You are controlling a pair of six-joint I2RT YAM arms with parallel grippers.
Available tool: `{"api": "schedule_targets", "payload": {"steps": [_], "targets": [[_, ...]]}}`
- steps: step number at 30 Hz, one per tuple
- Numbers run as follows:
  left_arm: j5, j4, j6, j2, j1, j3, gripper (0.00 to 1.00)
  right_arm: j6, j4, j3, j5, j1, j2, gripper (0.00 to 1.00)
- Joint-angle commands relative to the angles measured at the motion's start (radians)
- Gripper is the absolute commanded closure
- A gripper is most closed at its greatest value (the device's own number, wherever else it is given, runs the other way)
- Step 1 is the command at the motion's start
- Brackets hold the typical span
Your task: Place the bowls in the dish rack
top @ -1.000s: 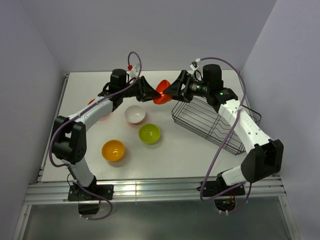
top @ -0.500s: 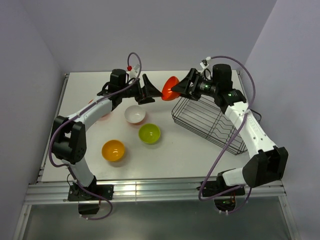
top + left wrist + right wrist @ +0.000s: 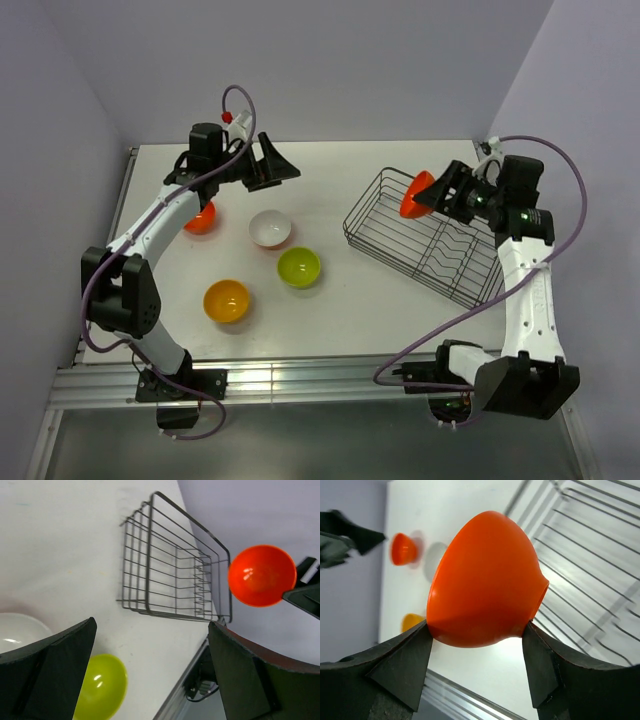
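Note:
My right gripper (image 3: pixel 432 196) (image 3: pixel 477 630) is shut on a red-orange bowl (image 3: pixel 416 194) (image 3: pixel 485 580), holding it tilted in the air above the far end of the dark wire dish rack (image 3: pixel 430 245) (image 3: pixel 600 555). In the left wrist view that bowl (image 3: pixel 261 575) hangs beyond the rack (image 3: pixel 165 580). My left gripper (image 3: pixel 284 170) (image 3: pixel 151 625) stands open and empty above the table's far middle. On the table lie a second red-orange bowl (image 3: pixel 201 217), a white bowl (image 3: pixel 270 228), a lime green bowl (image 3: pixel 298 267) and a yellow-orange bowl (image 3: pixel 227 300).
The rack holds no bowls and sits askew at the table's right, near the right wall. Purple cables loop off both arms. A metal rail (image 3: pixel 300 378) runs along the near table edge.
My left gripper opened, let go of the red-orange bowl and drew back to the left. The right gripper carried that bowl to the right, over the rack.

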Motion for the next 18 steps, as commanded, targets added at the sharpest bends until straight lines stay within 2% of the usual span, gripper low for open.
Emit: {"api": "schedule_targets", "payload": {"steps": [1, 5, 8, 14, 18], "targets": [[-0.040, -0.071, 0.072, -0.043, 0.034, 0.049, 0.01, -0.206, -0.177, 0.042, 0.040, -0.071, -0.063, 1.00], [-0.085, -0.165, 0.165, -0.051, 0.042, 0.095, 0.01, -0.341, -0.303, 0.111, 0.102, -0.186, -0.043, 1.00], [-0.109, -0.201, 0.196, -0.062, 0.046, 0.106, 0.00, -0.419, -0.395, 0.177, 0.197, -0.224, 0.008, 1.00], [-0.194, -0.345, 0.257, -0.037, 0.055, 0.193, 0.01, -0.476, -0.513, 0.263, 0.390, -0.281, 0.110, 1.00], [-0.202, -0.349, 0.262, -0.052, 0.075, 0.186, 0.01, -0.467, -0.531, 0.286, 0.501, -0.302, 0.175, 1.00]]}}
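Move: The red bowl is already pinched in the right hand above the dish rack, whose middle lies about 24 cm below that hand, 4 cm ahead and 4 cm to its right. The rack's right end lies some 17 cm to the hand's right and 4 cm back. The lime bowl is on the table roughly 35 cm left, 2 cm back. From the empty left hand the rack's middle is about 42 cm right, 6 cm back, 21 cm below. The red bowl, kept pinched at its rim by the right fingers, is swept about 15 cm to the right over the rack towards its right end, edging back and sinking some 5 cm, mostly late on. The right wrist rolls its left side down, tips the fingers downward and turns clockwise, some 35 degrees in all. The open left hand draws off 5 cm to the left. ##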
